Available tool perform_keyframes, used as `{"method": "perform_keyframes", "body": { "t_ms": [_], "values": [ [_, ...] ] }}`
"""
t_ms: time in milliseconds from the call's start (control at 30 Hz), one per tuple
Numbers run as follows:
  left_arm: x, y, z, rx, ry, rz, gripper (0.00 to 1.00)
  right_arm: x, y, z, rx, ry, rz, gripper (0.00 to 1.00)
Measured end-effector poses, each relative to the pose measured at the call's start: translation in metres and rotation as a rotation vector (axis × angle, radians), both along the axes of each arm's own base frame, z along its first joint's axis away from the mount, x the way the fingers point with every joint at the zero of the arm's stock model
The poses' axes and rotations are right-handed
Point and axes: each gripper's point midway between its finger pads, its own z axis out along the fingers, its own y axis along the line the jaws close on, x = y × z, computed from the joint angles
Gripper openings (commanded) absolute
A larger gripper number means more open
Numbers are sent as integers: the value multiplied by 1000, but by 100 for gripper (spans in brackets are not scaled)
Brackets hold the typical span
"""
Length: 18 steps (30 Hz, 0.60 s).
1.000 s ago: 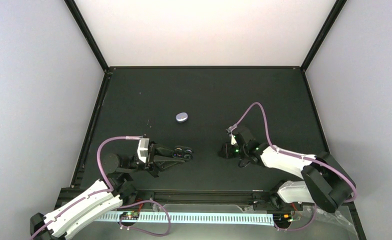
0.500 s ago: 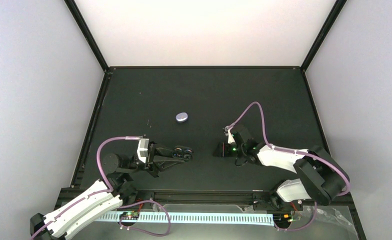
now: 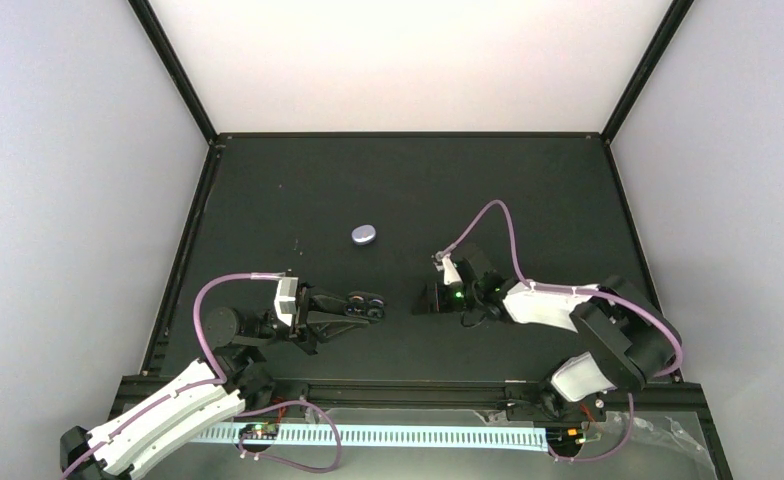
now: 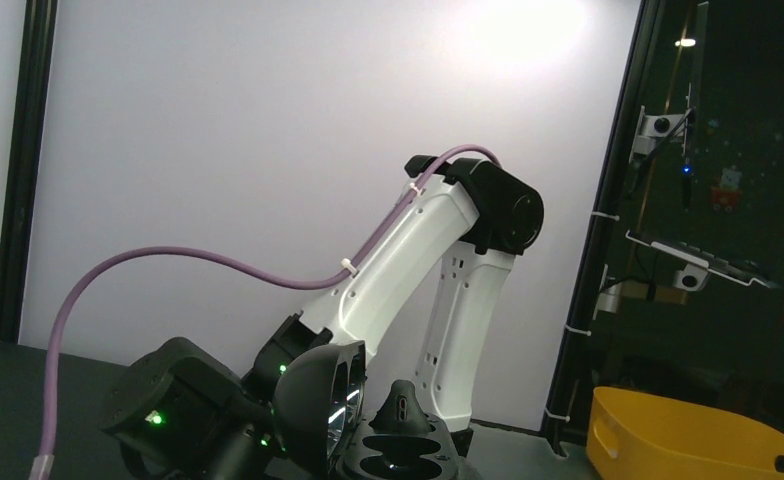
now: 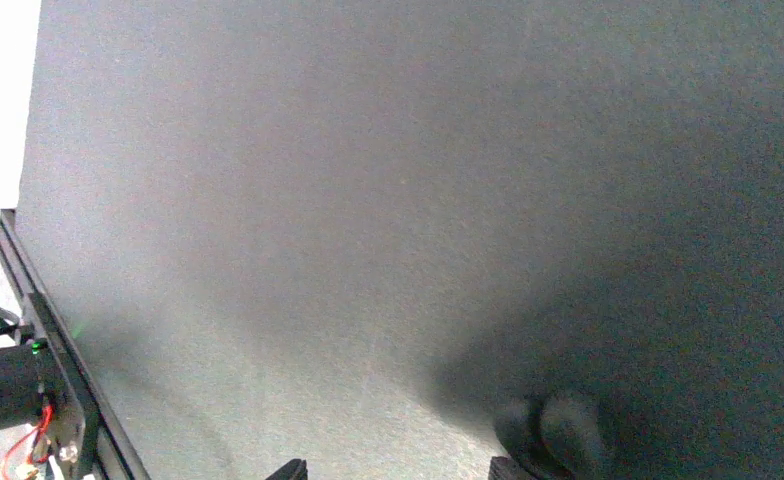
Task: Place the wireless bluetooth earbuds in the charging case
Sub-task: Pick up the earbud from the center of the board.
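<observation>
An open black charging case point(image 3: 371, 310) is held low over the mat, and my left gripper point(image 3: 356, 304) is shut on it. In the left wrist view the case point(image 4: 400, 462) shows two dark wells, its lid point(image 4: 318, 405) raised on the left. A small black bud-shaped piece point(image 4: 400, 405) stands at its far rim. My right gripper point(image 3: 424, 298) sits just right of the case, near the mat. Its fingertips stand apart in the right wrist view point(image 5: 396, 470) with only mat between them. A blurred dark rounded lump point(image 5: 556, 435) lies beside the right fingertip. Whether it is an earbud I cannot tell.
A closed lavender oval case point(image 3: 365, 234) lies on the black mat behind the two grippers. The black rail point(image 3: 408, 385) runs along the near edge. A yellow bin point(image 4: 688, 435) sits off the table to the right.
My right gripper has slid left across the mat toward the held case. The left gripper and the case have not moved.
</observation>
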Motion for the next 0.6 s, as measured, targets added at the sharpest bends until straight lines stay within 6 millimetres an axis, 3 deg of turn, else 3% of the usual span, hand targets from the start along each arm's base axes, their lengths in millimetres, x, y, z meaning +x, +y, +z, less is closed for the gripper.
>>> {"method": "perform_keyframes", "body": {
  "t_ms": [200, 367, 467, 600],
  "values": [
    [0, 0, 0, 0, -1, 0, 2, 10, 8, 26, 28, -73, 25, 47],
    [0, 0, 0, 1, -6, 2, 1, 31, 6, 55, 14, -190, 8, 47],
    [0, 0, 0, 1, -7, 3, 2, 45, 4, 51, -18, -202, -4, 48],
    [0, 0, -1, 3, -6, 3, 2, 51, 3, 28, -71, -165, 2, 47]
  ]
}}
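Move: The black earbud lies low beside the right hand's forward finger, about 2 cm ahead of the hand, 1 cm to its right and 3 cm below. From that hand the closed lavender case sits some 16 cm ahead, 11 cm left and 3 cm lower; the open black case is held about 11 cm back, 9 cm left and 25 cm higher. From the left hand the earbud is roughly 13 cm ahead, 10 cm right and 28 cm below. The right hand hops in an arc past the earbud: it first climbs about 5.5 cm while starting forward, then carries on forward and sinks again by nearly 3 cm, ending some 5 cm farther out than it began and still higher. Its forward side tips up about 10 degrees on the way, and the half-open fingers stay as they are with nothing between them, while the left hand keeps holding the open black case still. ##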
